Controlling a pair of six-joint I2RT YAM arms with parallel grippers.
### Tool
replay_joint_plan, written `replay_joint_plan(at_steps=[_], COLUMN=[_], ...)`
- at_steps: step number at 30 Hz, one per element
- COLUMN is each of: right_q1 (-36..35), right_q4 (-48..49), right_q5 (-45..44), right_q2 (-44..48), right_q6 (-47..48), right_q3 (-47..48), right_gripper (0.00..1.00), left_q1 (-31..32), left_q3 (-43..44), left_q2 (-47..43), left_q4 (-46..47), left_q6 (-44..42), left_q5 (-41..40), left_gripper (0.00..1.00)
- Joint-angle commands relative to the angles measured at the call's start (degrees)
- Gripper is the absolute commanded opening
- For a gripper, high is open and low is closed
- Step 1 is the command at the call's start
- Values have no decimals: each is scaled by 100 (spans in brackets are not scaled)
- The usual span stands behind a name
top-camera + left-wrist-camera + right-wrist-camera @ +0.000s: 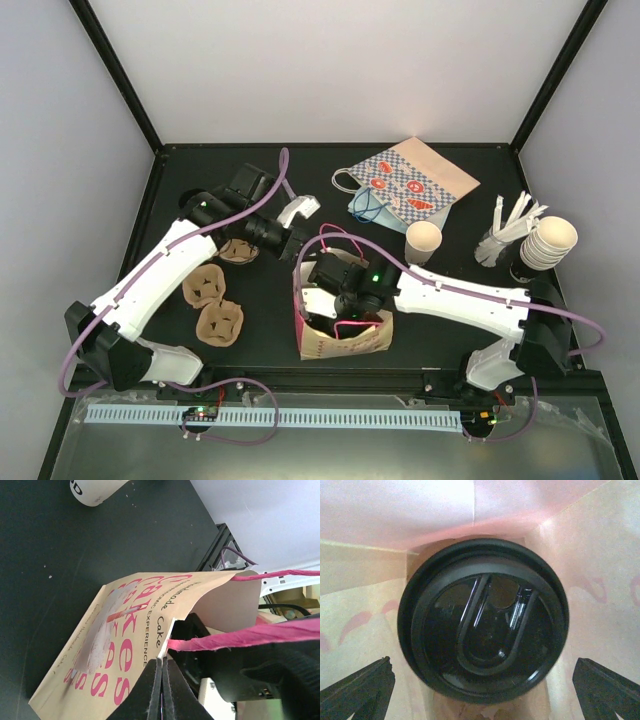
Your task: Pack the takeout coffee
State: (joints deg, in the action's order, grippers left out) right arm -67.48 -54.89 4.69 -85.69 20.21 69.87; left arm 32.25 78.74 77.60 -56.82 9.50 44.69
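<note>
The pink-printed paper bag [340,338] stands open at the table's middle. My left gripper [291,246] is shut on the bag's rim [172,630], next to a pink handle [235,640]. Reaching down inside the bag, my right gripper [347,318] is open. Its fingertips [360,687] stand apart on both sides of a cup with a black lid [483,625] at the bag's bottom, and they do not touch it. A small white paper cup with dark print [95,490] stands lidless on the table behind and right of the bag.
A patterned paper bag [415,183] lies flat at the back. A stack of nested cream cups [548,243] and a holder of white sticks [505,228] stand at the right. Brown cardboard cup carriers [212,302] lie at the left under my left arm.
</note>
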Motion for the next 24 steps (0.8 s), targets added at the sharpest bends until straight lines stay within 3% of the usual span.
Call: replay_joint_plan(at_steps=[1,24], right_q1=[-37,-37], right_q4=[-239,-58], right_q5=[128,-434], right_q2=[360,1484], right_q6=[-121,-492], right_q3=[202,913], right_gripper=[100,100], left_q1=[-40,44], left_q3=[328,172], left_q2=[-199,-678], left_q4=[-5,-25], left_q6=[-138,-434], left_q5=[-102,-556], left_gripper=[1,2])
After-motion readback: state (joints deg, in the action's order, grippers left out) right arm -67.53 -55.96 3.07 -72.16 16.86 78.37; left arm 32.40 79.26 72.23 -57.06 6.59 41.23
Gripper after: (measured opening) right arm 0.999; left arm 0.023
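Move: The lidded cup in the paper bag stands almost straight under the open right hand, its middle some 6 cm below. From that hand, the rim corner pinched by the left fingers is about 9 cm left, 8 cm ahead and 14 cm up; the white paper cup is some 18 cm right and 14 cm ahead, 8 cm lower. From the left hand, the lidded cup lies about 9 cm right, 8 cm back and 20 cm down. The right hand, already free of the lidded cup and wide open, draws up through the inside of the bag by about 13 cm towards its mouth, faster at the end, while its wrist tilts some 20 degrees so that the fingertips swing to the left. The left fingers stay shut on the rim corner by the pink handle and ease it up by about 2.5 cm and slightly left, rolling a little. ##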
